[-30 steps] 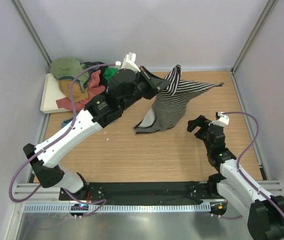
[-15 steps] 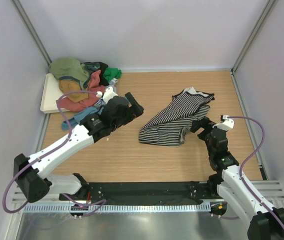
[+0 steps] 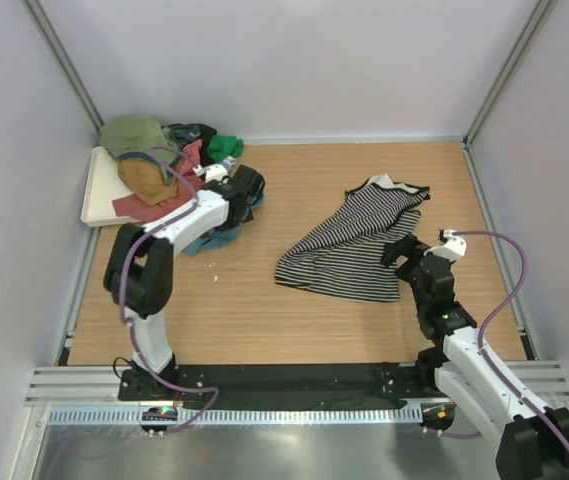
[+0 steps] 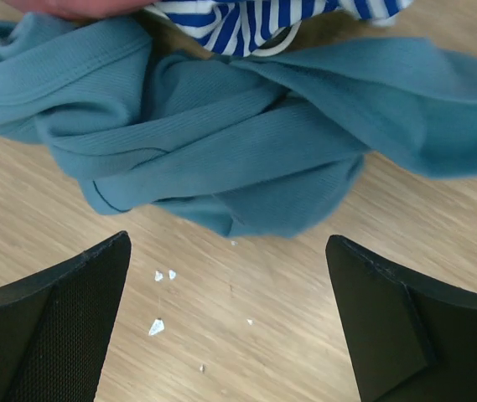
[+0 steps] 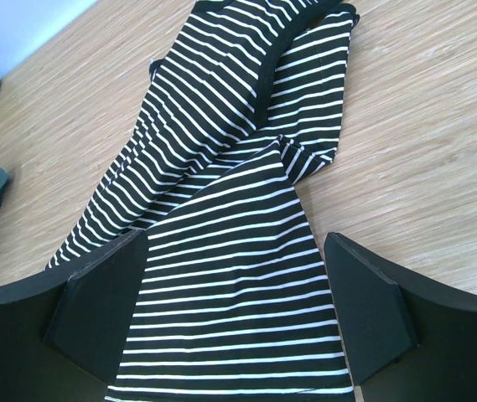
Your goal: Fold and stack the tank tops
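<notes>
The black-and-white striped tank top (image 3: 354, 245) lies crumpled and spread on the table, right of the middle. My right gripper (image 3: 402, 256) stands open at its right edge; in the right wrist view the striped cloth (image 5: 230, 251) lies between and below the fingers (image 5: 95, 310), not gripped. My left gripper (image 3: 244, 198) hangs open by the pile of tank tops (image 3: 169, 165) at the back left. In its wrist view the teal-blue top (image 4: 221, 142) lies bunched just ahead of the open fingers (image 4: 54, 327), with bare wood between them.
The pile holds olive (image 3: 134, 135), mustard (image 3: 149, 178), coral (image 3: 179, 190) and green (image 3: 226, 147) cloth, partly on a white tray (image 3: 94, 200). A blue-and-white striped cloth (image 4: 255, 21) lies behind the teal top. Small white specks (image 4: 158, 325) dot the wood. Walls close in on the left, the back and the right.
My left gripper let go of the striped top, which dropped flat onto the table, and the arm pulled back left to the pile. My right gripper hardly moved and is now at the striped top's edge.
</notes>
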`<state>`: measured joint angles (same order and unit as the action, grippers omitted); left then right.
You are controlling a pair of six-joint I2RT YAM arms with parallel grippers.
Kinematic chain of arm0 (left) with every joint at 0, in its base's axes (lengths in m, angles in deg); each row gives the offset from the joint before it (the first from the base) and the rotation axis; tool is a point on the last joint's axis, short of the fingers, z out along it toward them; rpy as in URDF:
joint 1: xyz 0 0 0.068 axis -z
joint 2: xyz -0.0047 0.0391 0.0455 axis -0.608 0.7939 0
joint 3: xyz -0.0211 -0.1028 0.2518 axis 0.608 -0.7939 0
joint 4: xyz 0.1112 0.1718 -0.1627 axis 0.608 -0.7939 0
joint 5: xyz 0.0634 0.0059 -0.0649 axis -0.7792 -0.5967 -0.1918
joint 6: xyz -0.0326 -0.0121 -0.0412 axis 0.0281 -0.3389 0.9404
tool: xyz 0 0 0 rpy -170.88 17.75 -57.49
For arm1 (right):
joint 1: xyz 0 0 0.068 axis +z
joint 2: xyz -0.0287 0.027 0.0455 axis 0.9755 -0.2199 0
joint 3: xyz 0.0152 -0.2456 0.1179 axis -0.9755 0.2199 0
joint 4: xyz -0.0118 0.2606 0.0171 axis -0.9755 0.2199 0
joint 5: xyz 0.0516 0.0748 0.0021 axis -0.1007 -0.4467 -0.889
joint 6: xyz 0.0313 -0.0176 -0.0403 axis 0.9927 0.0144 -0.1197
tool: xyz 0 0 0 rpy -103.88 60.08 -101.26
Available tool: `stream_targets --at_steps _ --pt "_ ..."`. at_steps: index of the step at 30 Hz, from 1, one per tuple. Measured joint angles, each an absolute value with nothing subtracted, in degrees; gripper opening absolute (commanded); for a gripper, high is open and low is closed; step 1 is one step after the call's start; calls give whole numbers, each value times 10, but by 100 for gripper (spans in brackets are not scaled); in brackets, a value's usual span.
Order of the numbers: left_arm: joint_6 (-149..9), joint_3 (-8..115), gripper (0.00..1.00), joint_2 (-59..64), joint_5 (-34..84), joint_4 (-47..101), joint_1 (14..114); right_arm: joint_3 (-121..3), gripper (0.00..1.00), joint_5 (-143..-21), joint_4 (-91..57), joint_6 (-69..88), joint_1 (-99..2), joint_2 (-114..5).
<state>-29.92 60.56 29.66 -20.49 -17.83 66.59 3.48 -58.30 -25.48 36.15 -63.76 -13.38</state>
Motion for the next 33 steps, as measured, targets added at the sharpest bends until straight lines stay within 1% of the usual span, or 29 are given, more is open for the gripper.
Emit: stream_targets --at_steps 4,6,8,9,11,12,13,14,17,20,24,26,29,32,33 --pt "-320 690 100 416 -216 -209 654 35 93 -583 -255 361 -638 -134" --pt "-329 721 99 453 -219 -213 650 35 93 -583 -255 361 -638 -134" --pt "-331 738 95 478 -218 -220 645 35 93 -583 -255 361 -638 -134" --pt "-331 740 80 484 -215 -220 641 35 93 -583 -255 361 -638 -134" --pt "-329 728 63 484 -202 -215 628 35 93 -583 -255 361 -638 -134" --pt "-329 715 47 479 -191 -205 620 35 93 -584 -255 361 -638 -134" --pt "-328 695 35 470 -180 -189 612 35 93 -584 -255 361 -638 -134" --pt "-330 672 0 458 -167 -176 603 35 93 -585 -255 362 -638 -134" --pt "-345 602 0 392 -132 -146 587 35 93 -585 -255 361 -638 -134" --pt "-348 553 0 294 -107 -147 590 35 93 -587 -255 361 -638 -134" --pt "-347 542 0 138 -94 -145 595 35 93 -591 -257 362 -638 -140" --pt "-341 556 0 56 -83 -144 578 35 93 -592 -257 362 -638 -141" --pt "-325 604 0 0 -59 -145 500 35 92 -595 -259 361 -638 -142" --pt "-311 698 1 29 -40 -156 383 35 93 -598 -259 362 -638 -144" --pt "-309 736 9 55 -38 -157 348 35 93 -598 -260 361 -638 -144"
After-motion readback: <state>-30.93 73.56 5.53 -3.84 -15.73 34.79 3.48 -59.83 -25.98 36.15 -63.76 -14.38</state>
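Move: The blue top lies crumpled on the table some 8 cm below the open left hand, its middle only about 3 cm ahead and 3 cm to the left. From that hand the navy-striped top stands roughly 8 cm ahead and 6 cm left, the red top about 6 cm ahead and 18 cm left; the spread black-striped tank top is some 25 cm right and 5 cm nearer the base. From the right hand, the blue top is about 40 cm left and 5 cm ahead. The left fingers pinch the blue top, shutting on it after the hand has sunk about 8 cm with a short reach forward. Drawing slightly back and left, the hand then pulls the cloth steeply up, over 30 cm from its lowest point, and swings left beside the pile late in the rise, the fingers tipping up by some 35 degrees. ##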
